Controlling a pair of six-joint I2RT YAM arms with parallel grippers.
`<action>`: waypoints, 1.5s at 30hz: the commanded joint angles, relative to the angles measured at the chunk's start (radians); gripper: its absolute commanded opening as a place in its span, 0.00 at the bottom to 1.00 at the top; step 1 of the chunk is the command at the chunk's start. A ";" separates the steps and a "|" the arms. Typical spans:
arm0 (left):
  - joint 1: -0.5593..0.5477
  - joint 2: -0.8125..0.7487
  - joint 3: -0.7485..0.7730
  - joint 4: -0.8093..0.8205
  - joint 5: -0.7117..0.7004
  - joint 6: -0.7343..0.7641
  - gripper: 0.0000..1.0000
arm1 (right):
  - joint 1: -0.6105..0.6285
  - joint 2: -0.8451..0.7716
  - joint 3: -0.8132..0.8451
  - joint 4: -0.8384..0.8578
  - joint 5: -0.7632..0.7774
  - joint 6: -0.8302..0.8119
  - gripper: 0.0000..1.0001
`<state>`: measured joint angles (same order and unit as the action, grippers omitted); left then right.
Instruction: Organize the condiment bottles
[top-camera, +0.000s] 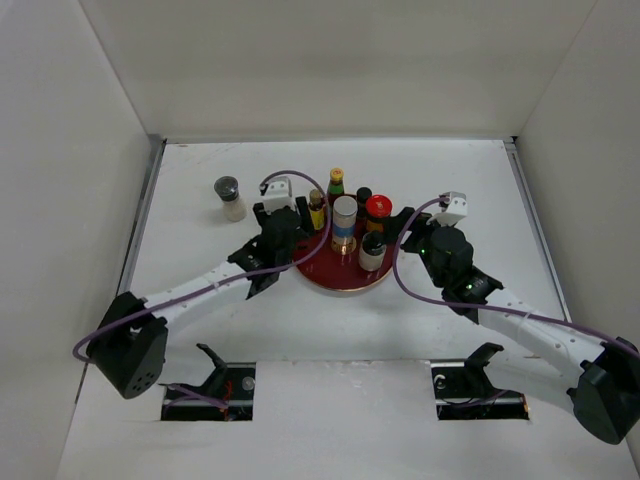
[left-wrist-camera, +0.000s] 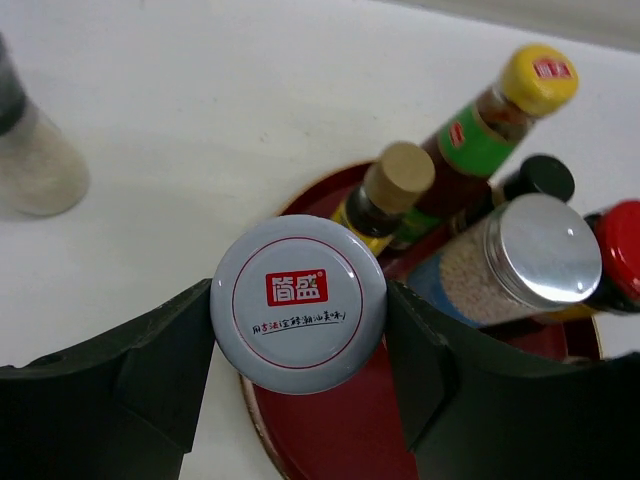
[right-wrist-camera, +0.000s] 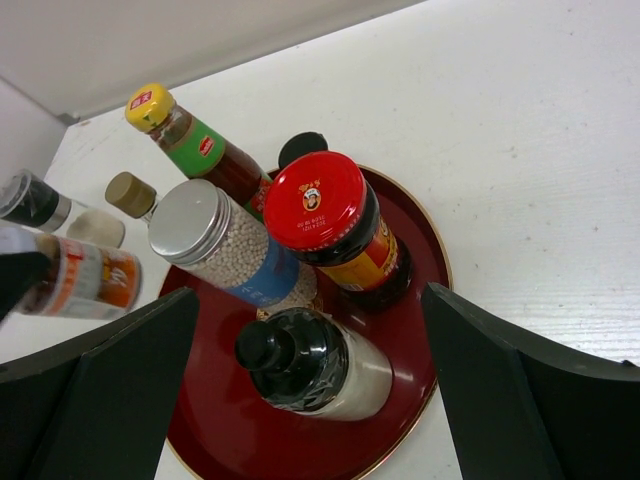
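A dark red round tray (top-camera: 335, 278) holds several condiment bottles: a yellow-capped bottle (top-camera: 336, 183), a tan-capped bottle (top-camera: 317, 205), a black-capped bottle (top-camera: 363, 195), a red-capped jar (right-wrist-camera: 318, 200), a silver-capped jar (right-wrist-camera: 190, 222) and a black-topped shaker (right-wrist-camera: 300, 358). My left gripper (left-wrist-camera: 298, 305) is shut on a white-capped bottle (left-wrist-camera: 298, 260) over the tray's left rim (left-wrist-camera: 330, 440). My right gripper (right-wrist-camera: 308, 295) is open above the tray's right side, its fingers wide on either side of the black-topped shaker and apart from it.
A grey-capped shaker (top-camera: 230, 197) with white contents stands on the table left of the tray, behind the left gripper. White walls enclose the table at the back and both sides. Two cut-outs lie at the near edge.
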<state>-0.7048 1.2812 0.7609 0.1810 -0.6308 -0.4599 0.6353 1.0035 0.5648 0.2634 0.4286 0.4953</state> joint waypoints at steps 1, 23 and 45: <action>-0.035 0.064 0.063 0.118 -0.014 0.003 0.33 | 0.002 -0.011 -0.002 0.066 -0.010 0.008 1.00; -0.035 0.221 0.084 0.169 -0.041 0.017 0.68 | -0.001 -0.025 -0.008 0.066 -0.010 0.012 1.00; 0.391 0.230 0.290 -0.074 -0.055 -0.059 0.90 | 0.002 0.010 0.003 0.066 -0.013 0.014 1.00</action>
<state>-0.3542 1.4834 0.9749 0.1509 -0.7158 -0.5018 0.6353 1.0107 0.5591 0.2653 0.4278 0.4980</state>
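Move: The left hand already holds the white-lidded jar; its empty spot on the tray's left rim lies about 1 cm ahead, 3 cm to the right and some 12 cm below. The small oil bottle stands about 8 cm ahead and 6 cm right, the blue-label jar 1 cm ahead and 13 cm right. The black-capped shaker is roughly 12 cm ahead and 16 cm left. From the right hand that spot is about 4 cm ahead and 29 cm left, 14 cm down. Still pinching the white-lidded jar, the left hand lowers it some 8 cm, drifting a little right, until it rests on the tray's left rim, then opens and lets go. The empty hand lifts about 10 cm, swings roughly 16 cm left and some 7 cm forward towards the black-capped shaker, turning about 25 degrees counter-clockwise and opening nearly fully. ##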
